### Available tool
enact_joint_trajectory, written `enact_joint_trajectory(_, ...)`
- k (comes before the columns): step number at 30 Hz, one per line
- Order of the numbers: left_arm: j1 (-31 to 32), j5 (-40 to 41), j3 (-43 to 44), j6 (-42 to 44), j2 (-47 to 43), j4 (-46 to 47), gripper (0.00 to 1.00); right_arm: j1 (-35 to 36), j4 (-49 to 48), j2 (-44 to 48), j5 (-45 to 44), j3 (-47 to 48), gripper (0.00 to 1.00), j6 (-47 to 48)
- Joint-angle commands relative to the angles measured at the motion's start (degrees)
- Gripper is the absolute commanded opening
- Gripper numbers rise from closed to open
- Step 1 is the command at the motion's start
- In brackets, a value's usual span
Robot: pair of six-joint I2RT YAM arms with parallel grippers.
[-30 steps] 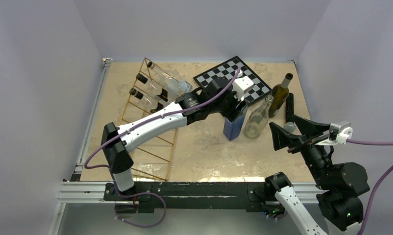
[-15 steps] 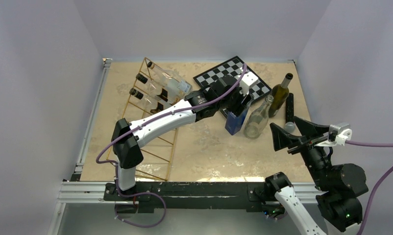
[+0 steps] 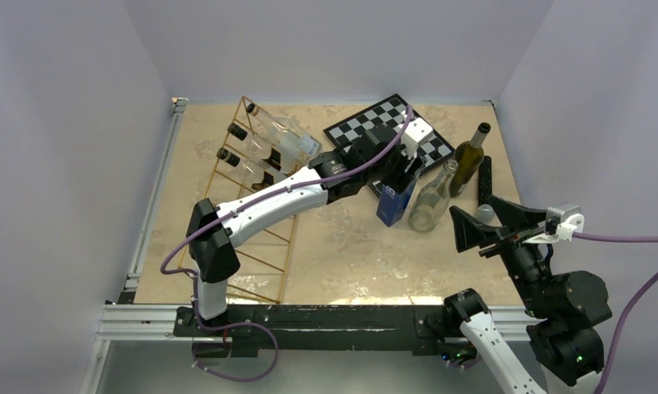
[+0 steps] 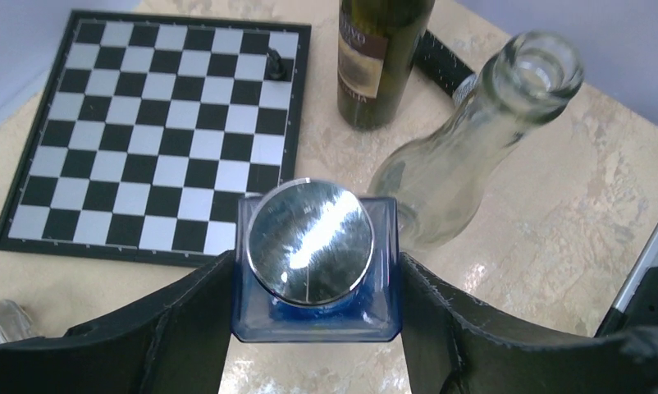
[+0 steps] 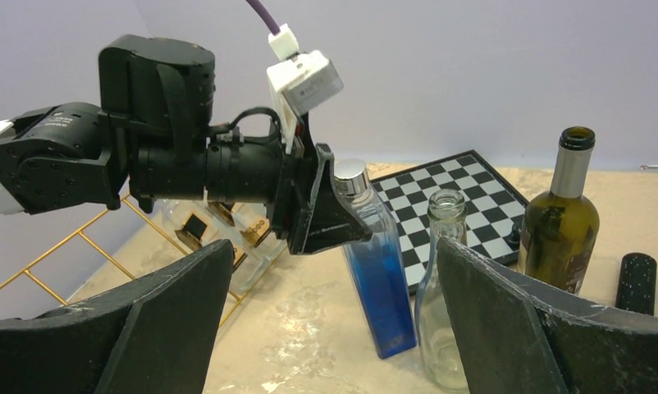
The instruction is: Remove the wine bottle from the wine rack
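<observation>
A blue wine bottle [image 3: 394,205] with a silver cap [image 4: 310,243] leans slightly, its base down at the table, right of the gold wire wine rack [image 3: 252,240]. My left gripper [image 3: 402,177] is partly open around its shoulder, both fingers pressed flat against its sides in the left wrist view. The rack holds several clear bottles with dark caps [image 3: 270,148]. My right gripper [image 3: 484,220] hangs open at the right, apart from everything. In its wrist view the blue wine bottle [image 5: 381,283] and the left gripper [image 5: 324,215] show between its fingers.
A clear empty bottle [image 3: 432,199] stands touching close to the blue one on its right. A dark green bottle [image 3: 471,154] and a black cylinder [image 3: 484,177] lie further right. A chessboard [image 3: 367,125] with one dark piece [image 4: 275,64] lies at the back.
The left arm has stretched further out and carried the blue bottle a little back and right, tilting it. In the last half second it hardly moved. The right gripper stays open.
</observation>
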State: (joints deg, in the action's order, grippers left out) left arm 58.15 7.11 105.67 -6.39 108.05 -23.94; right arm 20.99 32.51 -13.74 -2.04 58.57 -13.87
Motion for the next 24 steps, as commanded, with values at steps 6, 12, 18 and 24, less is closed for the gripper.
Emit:
enact_joint_trajectory(6,-0.5,1.0,5.3,1.1,-3.0,8.8,0.79,0.3,-1.9,-0.9,-0.3,0.1,0.99,0.6)
enact_joint_trajectory(12,-0.5,2.2,5.3,1.6,-5.5,7.5,0.80,0.2,-1.9,-1.1,-0.1,0.1,0.99,0.6)
enact_joint_trajectory(18,-0.5,13.7,2.3,0.8,-14.2,8.0,0.89,0.3,-1.8,-1.5,0.1,0.1,0.99,0.6)
enact_joint_trajectory(24,-4.7,30.8,-7.8,-3.7,-25.3,9.1,0.97,0.2,-2.0,-1.3,0.2,-0.5,0.99,0.1)
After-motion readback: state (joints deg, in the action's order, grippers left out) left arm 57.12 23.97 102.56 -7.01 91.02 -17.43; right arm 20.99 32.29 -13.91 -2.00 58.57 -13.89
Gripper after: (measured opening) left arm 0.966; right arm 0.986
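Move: The left gripper is still around the upper part of the upright blue bottle, whose middle lies straight below, some 7 cm down. From that hand, the clear glass bottle stands about 8 cm to the right and 1 cm nearer, and the green wine bottle some 17 cm right and 8 cm farther out. The chessboard's middle lies about 22 cm ahead, level left-right. The blue bottle is about 19 cm ahead of the right hand, 8 cm left and 20 cm below. Open the left gripper wide and lift it off the blue bottle: raise it some 5 cm, nearly pause, then keep climbing faster to about 15 cm in all while swinging 9 cm or so to the left. As it goes, tilt the fingertips up and turn the hand counter-clockwise, bringing it clear of the cap. ##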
